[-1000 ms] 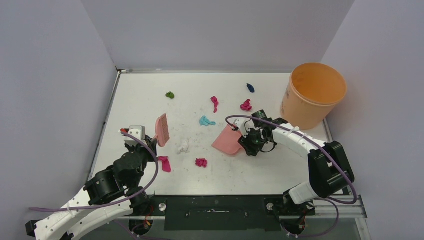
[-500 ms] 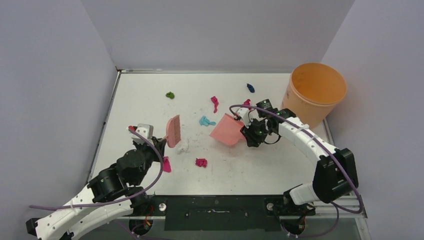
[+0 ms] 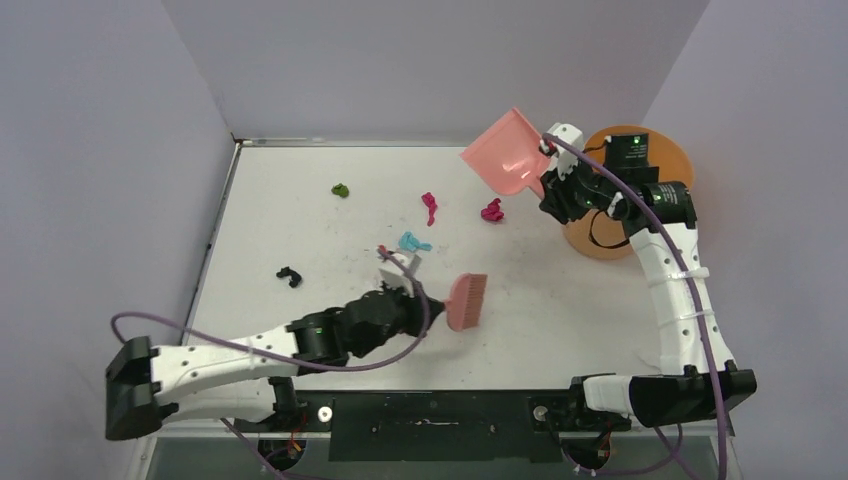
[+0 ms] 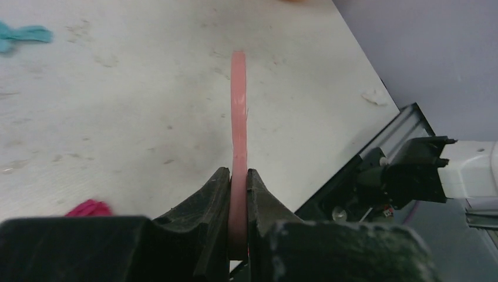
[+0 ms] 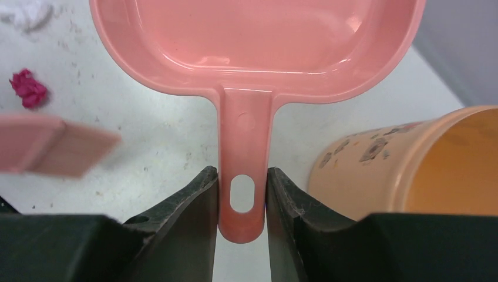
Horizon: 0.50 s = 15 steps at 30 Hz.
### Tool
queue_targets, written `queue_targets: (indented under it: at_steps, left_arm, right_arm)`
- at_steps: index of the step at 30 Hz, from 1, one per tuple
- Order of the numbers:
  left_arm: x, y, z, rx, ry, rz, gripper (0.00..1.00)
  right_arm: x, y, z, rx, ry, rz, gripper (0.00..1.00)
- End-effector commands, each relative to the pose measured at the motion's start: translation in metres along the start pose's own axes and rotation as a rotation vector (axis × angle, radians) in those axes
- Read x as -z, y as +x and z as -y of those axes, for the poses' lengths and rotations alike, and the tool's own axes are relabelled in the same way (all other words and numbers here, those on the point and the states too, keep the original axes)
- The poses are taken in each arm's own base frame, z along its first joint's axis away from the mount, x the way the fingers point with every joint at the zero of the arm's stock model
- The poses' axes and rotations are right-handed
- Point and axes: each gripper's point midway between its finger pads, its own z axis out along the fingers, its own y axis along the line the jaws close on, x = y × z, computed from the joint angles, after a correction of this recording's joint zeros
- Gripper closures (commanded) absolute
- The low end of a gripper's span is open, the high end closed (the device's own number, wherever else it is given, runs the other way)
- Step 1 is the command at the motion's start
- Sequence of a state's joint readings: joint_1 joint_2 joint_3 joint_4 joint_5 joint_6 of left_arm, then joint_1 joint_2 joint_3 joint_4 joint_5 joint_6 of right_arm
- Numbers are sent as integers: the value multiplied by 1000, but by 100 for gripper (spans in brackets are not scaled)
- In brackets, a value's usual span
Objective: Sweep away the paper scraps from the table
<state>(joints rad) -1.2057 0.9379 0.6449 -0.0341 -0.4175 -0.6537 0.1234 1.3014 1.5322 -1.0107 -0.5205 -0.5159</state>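
Observation:
On the white table (image 3: 280, 220) lie a green scrap (image 3: 341, 190), two magenta scraps (image 3: 430, 207) (image 3: 492, 211), a cyan scrap (image 3: 412, 242) and a dark scrap (image 3: 289, 276). My left gripper (image 3: 432, 303) is shut on the pink hand brush (image 3: 466, 300), well above the table's front middle. The left wrist view shows the brush handle (image 4: 238, 117) edge-on between the jaws, with a magenta scrap (image 4: 88, 207) and the cyan scrap (image 4: 23, 33) to its left. My right gripper (image 3: 553, 183) is shut on the handle (image 5: 244, 170) of the pink dustpan (image 3: 508, 152), held high beside the bucket. The pan (image 5: 258, 41) looks empty.
An orange bucket (image 3: 600, 235) stands at the table's back right, partly under the right arm; it also shows in the right wrist view (image 5: 411, 170). A white scrap (image 5: 29, 14) and a magenta scrap (image 5: 26, 88) show to the left of the pan. Grey walls enclose the table on three sides.
My right arm has lifted the dustpan off the table, up and back towards the bucket. My left arm has swung the brush right across the front; the front scraps no longer show from above.

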Motion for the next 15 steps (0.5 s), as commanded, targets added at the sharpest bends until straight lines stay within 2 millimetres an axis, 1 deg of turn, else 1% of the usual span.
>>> queue_targets:
  at_steps: [1, 3, 6, 8, 10, 12, 13, 15]
  left_arm:
    - [-36, -31, 113, 150, 227, 78, 100]
    - [-59, -18, 141, 179, 246, 44, 100]
    - [-90, 0, 181, 225, 304, 5, 100]
    - [-107, 4, 207, 270, 359, 1, 100]
    - [-123, 6, 227, 307, 409, 9, 100]
    - [-141, 9, 244, 352, 446, 15, 100]
    - [-148, 11, 256, 376, 481, 8, 100]
    - [-165, 20, 279, 416, 542, -26, 100]
  right_arm:
    - [40, -53, 1, 11, 53, 177, 95]
    - [53, -68, 6, -6, 105, 239, 95]
    - [68, -81, 10, -30, 163, 303, 95]
    - [73, -84, 11, -47, 180, 329, 95]
    - [74, -85, 8, -58, 173, 341, 95]
    - [74, -86, 5, -66, 162, 348, 95]
    - [75, -86, 4, -68, 159, 353, 95]
    - [75, -86, 2, -70, 154, 358, 95]
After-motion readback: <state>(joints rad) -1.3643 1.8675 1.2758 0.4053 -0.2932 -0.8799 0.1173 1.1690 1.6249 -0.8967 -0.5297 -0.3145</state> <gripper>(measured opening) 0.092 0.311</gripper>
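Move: The brush in my left hand is heading for the side of the table where a white scrap lies about 44 cm to the right, 4 cm nearer the base and 20 cm down. The pink scrap is some 7 cm left and 3 cm ahead of this hand, the blue scrap 5 cm left and 22 cm ahead. My right hand holds the dustpan; from it, the bin is about 19 cm right and 12 cm ahead, its middle 17 cm lower, and the crimson scrap 7 cm left and 16 cm ahead. I carry the brush fast to the right, about 26 cm at nearly constant height and drifting slightly back, towards the white scrap, rolling my left hand's left side down and turning it some 15 degrees clockwise with its grip kept. Meanwhile I raise the held dustpan about 9 cm beside the bin, tipping my right hand's fingers up a little and slowing towards the end. ##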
